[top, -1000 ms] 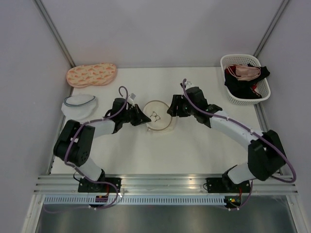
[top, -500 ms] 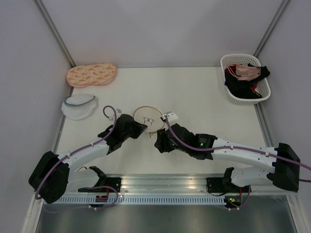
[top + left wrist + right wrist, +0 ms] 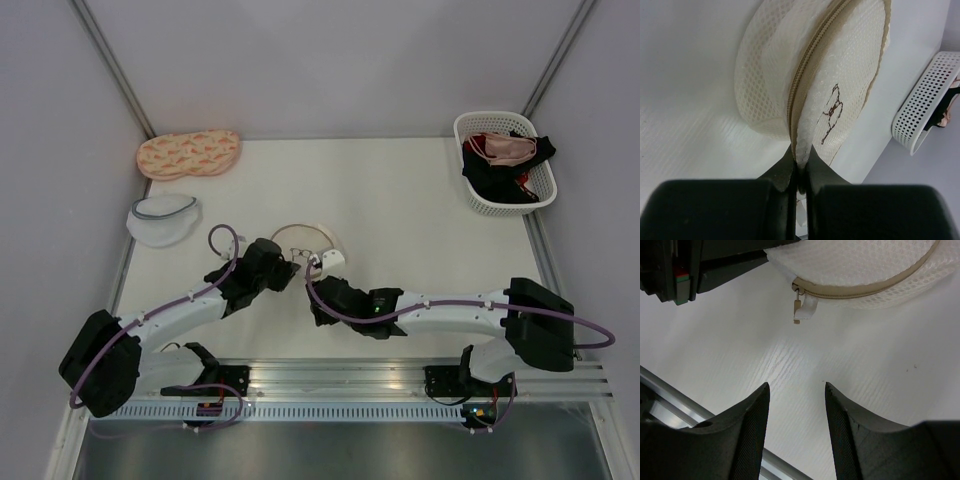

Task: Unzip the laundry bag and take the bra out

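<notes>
The cream mesh laundry bag [image 3: 305,238] stands tilted on edge at the table's middle, with its dark brown bra symbol [image 3: 831,111] on the flat face. My left gripper [image 3: 289,272] is shut on the bag's near zip rim; the mesh is pinched between its fingers [image 3: 799,155]. My right gripper [image 3: 318,298] is open and empty, just near-side of the bag. In the right wrist view its fingertips [image 3: 796,386] sit a short way below the zip pull [image 3: 801,309], which hangs from the bag's closed rim [image 3: 865,265]. The bra is hidden.
A white mesh pouch with a grey-blue rim [image 3: 163,218] and a peach patterned pouch [image 3: 188,154] lie at the far left. A white basket [image 3: 462,138] with pink and black garments stands at the far right. The metal rail [image 3: 340,378] runs along the near edge.
The left gripper has pulled the bag toward the near edge and tipped it up. The right arm has swung from the bag's right side to its near side, low over the table.
</notes>
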You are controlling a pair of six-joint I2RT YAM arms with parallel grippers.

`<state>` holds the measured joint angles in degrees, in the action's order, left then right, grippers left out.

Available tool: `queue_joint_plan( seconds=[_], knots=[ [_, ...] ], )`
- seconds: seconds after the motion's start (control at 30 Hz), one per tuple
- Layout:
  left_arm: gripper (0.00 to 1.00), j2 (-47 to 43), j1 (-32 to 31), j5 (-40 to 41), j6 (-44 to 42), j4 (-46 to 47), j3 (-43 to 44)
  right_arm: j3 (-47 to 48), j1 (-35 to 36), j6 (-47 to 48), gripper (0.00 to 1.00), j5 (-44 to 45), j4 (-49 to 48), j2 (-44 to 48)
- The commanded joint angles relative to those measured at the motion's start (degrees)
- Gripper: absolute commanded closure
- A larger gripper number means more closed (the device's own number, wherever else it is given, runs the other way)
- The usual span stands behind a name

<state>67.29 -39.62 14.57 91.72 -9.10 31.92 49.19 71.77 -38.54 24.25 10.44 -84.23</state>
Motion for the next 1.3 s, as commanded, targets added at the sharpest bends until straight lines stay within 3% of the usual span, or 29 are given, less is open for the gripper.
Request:
queue_joint_plan(
  seconds=[0.0,0.47,0.7,0.83,0.9,1.27],
  knots=[
    [0.98,-1.10,0.06,0.03,2.67,-0.48,1.83,0.73,0.04,2.86,0.46,2.21,-4.28,-1.46],
    [0.98,-2.60,0.06,-7.71,4.52,4.36,-3.18,1.52,-7.69,8.31,0.49,-6.58,-12.46,-5.77],
    [0.98,-2.60,-0.02,-8.41,5.40,6.28,-4.32,4.86,-9.98,7.96,0.68,-10.80,-13.16,-8.41],
    [0.98,-1.55,0.06,-9.47,5.05,7.70,-4.32,4.78,-9.98,7.43,0.91,-10.72,-12.90,-8.41],
    [0.98,-1.11,-0.02,-9.47,4.70,8.13,-4.41,4.08,-9.98,7.17,0.98,-10.28,-12.55,-7.80],
    [0.98,-1.98,2.09,-10.52,-0.76,10.07,-7.40,-1.64,-9.98,4.53,1.00,-2.63,-0.25,1.42]
  ],
)
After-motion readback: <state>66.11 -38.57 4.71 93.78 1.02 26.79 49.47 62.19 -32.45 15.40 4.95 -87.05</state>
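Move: The zipper pull, with its white ribbon tag, hangs about 6 cm ahead of the open right hand, 3 cm to its left and some 2 cm lower. From the right hand, the bra drawing on the laundry bag is roughly 12 cm ahead and 3 cm left, nearly level. The left hand already pinches the bag beside the zip end; from that hand the pull lies about 4 cm back, 2 cm right and 2 cm below. The right hand reaches forward about 5 cm, easing a little left and 2 cm down to the pull at the zip's near end, and shuts its half-open fingers on the white ribbon tag and pull, then draws them some 2 cm to the right with a slight rise and a little back. The left hand keeps its pinch on the bag all the while, bringing it about 2 cm right and 1 cm back, towards the right hand, and rolling some 10 degrees so that the hand's left side dips. ##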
